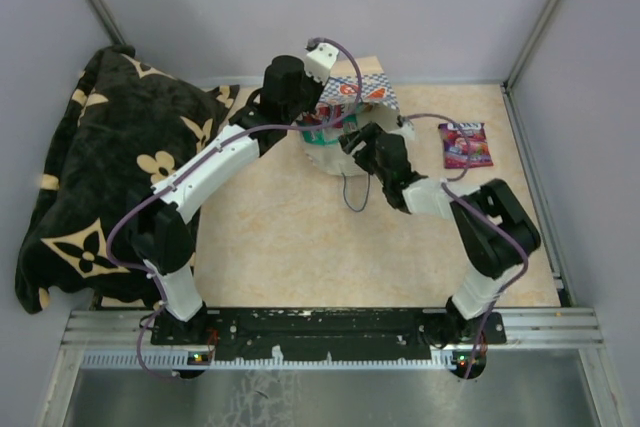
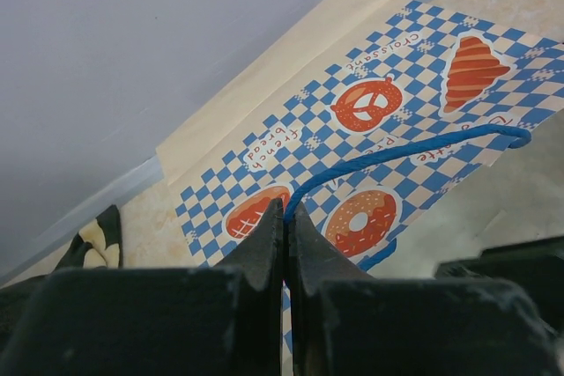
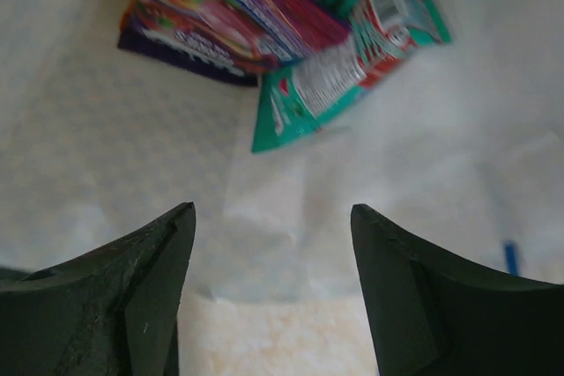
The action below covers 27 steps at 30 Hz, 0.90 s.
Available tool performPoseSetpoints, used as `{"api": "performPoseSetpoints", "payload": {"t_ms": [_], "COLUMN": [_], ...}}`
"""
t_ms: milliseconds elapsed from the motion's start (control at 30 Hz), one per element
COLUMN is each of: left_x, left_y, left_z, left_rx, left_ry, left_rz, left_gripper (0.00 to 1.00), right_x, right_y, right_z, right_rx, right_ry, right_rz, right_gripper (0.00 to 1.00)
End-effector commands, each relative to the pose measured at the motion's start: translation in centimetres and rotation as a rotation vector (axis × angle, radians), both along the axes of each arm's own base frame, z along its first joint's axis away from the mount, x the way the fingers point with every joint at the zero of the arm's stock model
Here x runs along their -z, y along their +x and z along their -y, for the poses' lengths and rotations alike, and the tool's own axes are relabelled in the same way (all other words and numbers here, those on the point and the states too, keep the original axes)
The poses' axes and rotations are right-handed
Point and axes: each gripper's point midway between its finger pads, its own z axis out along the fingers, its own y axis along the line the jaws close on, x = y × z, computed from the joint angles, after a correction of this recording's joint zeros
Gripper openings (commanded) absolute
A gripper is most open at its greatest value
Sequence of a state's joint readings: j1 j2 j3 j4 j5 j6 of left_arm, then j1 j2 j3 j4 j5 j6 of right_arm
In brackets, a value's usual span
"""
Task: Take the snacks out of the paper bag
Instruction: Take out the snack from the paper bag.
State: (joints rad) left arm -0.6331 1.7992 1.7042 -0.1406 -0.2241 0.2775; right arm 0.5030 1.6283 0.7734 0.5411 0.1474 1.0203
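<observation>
The paper bag (image 1: 362,90) lies on its side at the back of the table, mouth toward the arms. My left gripper (image 2: 287,210) is shut on its thin blue string handle (image 2: 405,151), above the checkered band (image 2: 397,94). My right gripper (image 3: 273,217) is open at the bag's mouth (image 1: 352,139) with nothing between its fingers. Inside, on the white paper (image 3: 106,147), lie snacks: a purple-pink packet (image 3: 220,6) and a teal packet (image 3: 352,55), both beyond the fingertips. Another purple-pink packet (image 1: 466,144) lies on the table to the right of the bag.
A black floral blanket (image 1: 100,157) is heaped over the table's left side. Grey walls with metal posts close in the back and sides. Beige table surface (image 1: 300,237) stretches between the bag and the arm bases.
</observation>
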Motion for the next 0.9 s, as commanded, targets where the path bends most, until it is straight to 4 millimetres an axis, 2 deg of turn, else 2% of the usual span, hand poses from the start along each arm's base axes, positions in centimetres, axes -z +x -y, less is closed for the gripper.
{"api": "performPoseSetpoints", "payload": {"t_ms": [0, 100, 267, 433, 600, 767, 867], "left_x": [-1.5, -1.4, -1.4, -1.8, -2.3, -2.3, -2.2], "left_y": [-0.1, -0.1, -0.4, -0.6, -0.9, -1.1, -0.9], "left_z": [0.3, 0.3, 0.4, 0.9, 1.0, 1.3, 1.5], "left_rx": [0.001, -0.005, 0.004, 0.026, 0.041, 0.056, 0.057], "left_ry": [-0.032, -0.035, -0.046, -0.061, -0.066, -0.063, -0.061], "left_rz": [0.013, 0.003, -0.020, -0.030, -0.028, -0.036, -0.036], "left_gripper": [0.00, 0.00, 0.00, 0.00, 0.00, 0.00, 0.00], "right_x": [-3.3, -1.5, 1.8, 1.8, 1.8, -1.4, -1.8], "right_y": [5.9, 8.5, 11.1, 13.3, 14.8, 15.3, 16.0], "right_z": [-2.2, -3.7, -3.7, -4.6, -3.8, -3.7, -4.3], "right_rx": [0.045, -0.002, 0.021, -0.001, 0.024, 0.028, -0.001], "right_ry": [0.016, -0.043, -0.108, -0.167, -0.246, -0.247, -0.280], "right_rz": [0.112, 0.098, 0.091, 0.192, 0.285, 0.408, 0.416], "right_gripper": [0.73, 0.75, 0.75, 0.75, 0.76, 0.75, 0.75]}}
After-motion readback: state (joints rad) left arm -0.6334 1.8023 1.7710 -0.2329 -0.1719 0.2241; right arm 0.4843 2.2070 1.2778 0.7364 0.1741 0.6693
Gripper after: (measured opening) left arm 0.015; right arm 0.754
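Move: The green snack that lies nearest the bag's mouth is about 15 cm ahead of the right hand, some 5 cm to its left and 6 cm below. The purple snack leans over it, roughly 17 cm ahead, 9 cm left and 4 cm below; a big green-and-white pack lies behind, about 20 cm ahead, 4 cm left and 3 cm below. From the left hand the green snack is about 8 cm ahead, 2 cm right and 25 cm below. Forward into the mouth of the paper bag goes the right hand, about 13 cm and a little left, first nearly level, then dipping some 7 cm towards the green snack and easing slightly up again. Its left side rolls down while the fingertips tilt up, and the fingers stay well open, ending close against that pack. The left hand keeps its shut fingers on the blue handle, barely shifting. ##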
